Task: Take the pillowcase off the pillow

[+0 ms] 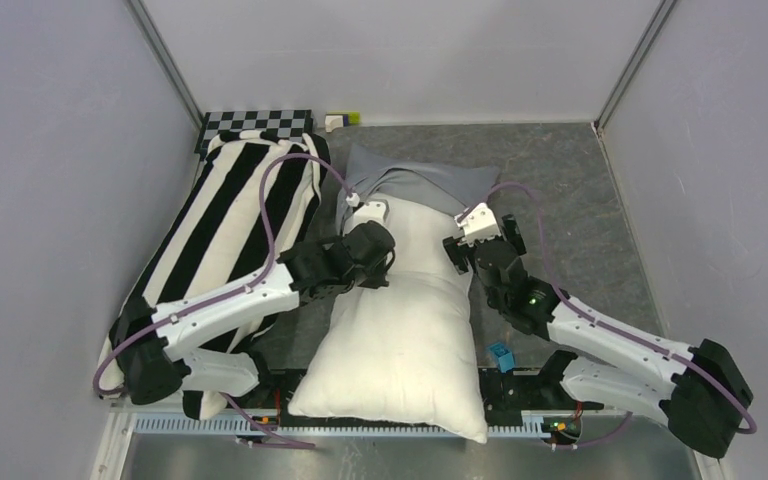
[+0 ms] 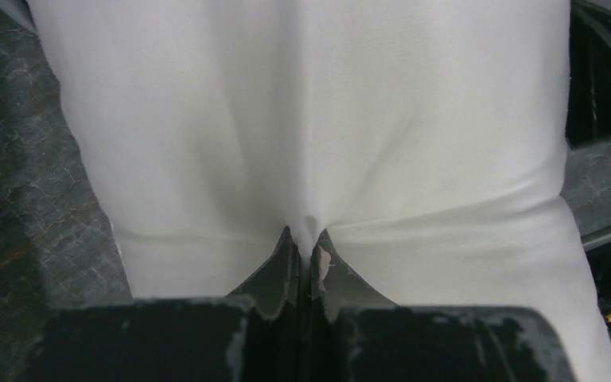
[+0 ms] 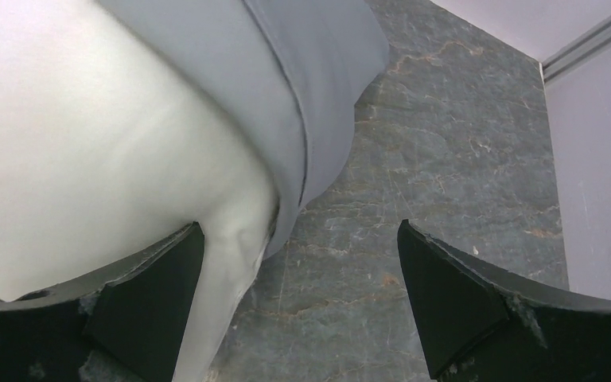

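Observation:
The white pillow [image 1: 405,330] lies lengthwise in the middle, its near end at the table's front edge. The blue-grey pillowcase [image 1: 415,185] is bunched over its far end only. My left gripper [image 1: 380,268] is shut, pinching a fold of the white pillow [image 2: 310,119] near its middle. My right gripper [image 1: 457,252] is open at the pillow's right side. In the right wrist view it [image 3: 298,239] straddles the pillowcase's hem [image 3: 302,103], one finger [image 3: 155,278] against the pillow [image 3: 87,135], the other over bare table.
A long black-and-white striped pillow [image 1: 225,225] lies along the left side. A checkerboard [image 1: 255,122] and a small white-green object [image 1: 341,120] sit at the back wall. A small blue part [image 1: 501,354] sits by the right arm's base. Grey walls close in three sides.

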`<state>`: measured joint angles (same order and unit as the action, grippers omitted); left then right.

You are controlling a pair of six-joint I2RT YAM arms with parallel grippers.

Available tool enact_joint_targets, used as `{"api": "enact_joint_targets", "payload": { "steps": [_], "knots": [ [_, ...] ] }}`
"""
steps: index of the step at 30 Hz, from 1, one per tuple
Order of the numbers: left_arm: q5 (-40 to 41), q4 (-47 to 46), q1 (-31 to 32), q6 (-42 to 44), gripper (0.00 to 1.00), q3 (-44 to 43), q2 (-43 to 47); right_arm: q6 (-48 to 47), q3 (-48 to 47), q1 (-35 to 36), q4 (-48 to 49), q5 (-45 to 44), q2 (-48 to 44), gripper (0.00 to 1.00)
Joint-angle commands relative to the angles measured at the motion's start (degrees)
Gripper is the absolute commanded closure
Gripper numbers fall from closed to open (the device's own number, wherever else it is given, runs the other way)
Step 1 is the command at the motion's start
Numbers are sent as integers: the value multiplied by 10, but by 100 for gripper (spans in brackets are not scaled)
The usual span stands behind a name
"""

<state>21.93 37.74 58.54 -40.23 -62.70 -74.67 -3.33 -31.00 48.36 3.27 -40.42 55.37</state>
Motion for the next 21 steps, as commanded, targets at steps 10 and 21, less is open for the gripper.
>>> {"api": "enact_joint_targets", "payload": {
  "steps": [10, 21],
  "knots": [
    [-48, 115, -18, 45, 98, 8, 119, -51, -121, -158, 164, 30, 210, 2],
    [-109, 127, -18, 65, 98, 19, 155, -2, -348, -247, 145, 141, 466, 2]
  ]
}}
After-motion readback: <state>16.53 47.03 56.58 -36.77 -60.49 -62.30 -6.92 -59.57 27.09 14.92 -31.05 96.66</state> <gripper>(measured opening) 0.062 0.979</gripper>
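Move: My left hand has the pillow's white top pinched, with the pillow's middle about 6 cm back and 2 cm right of it, 6 cm lower. The right side of the pillowcase hem lies roughly 17 cm ahead and 20 cm right of that hand. From my open right hand this hem is about 11 cm ahead, 1 cm left and 6 cm below; the pillow's middle is some 14 cm back and 19 cm left. I drive my wide-open right hand some 18 cm forward along the pillow's right side to the pillowcase hem, swinging about 3 cm right and partly back and turning roughly 10 degrees clockwise, until its left finger sits inside the hem's fold. My left hand keeps its pinch on the pillow and drags it about 4 cm left and 3 cm back, rising slightly early on. ##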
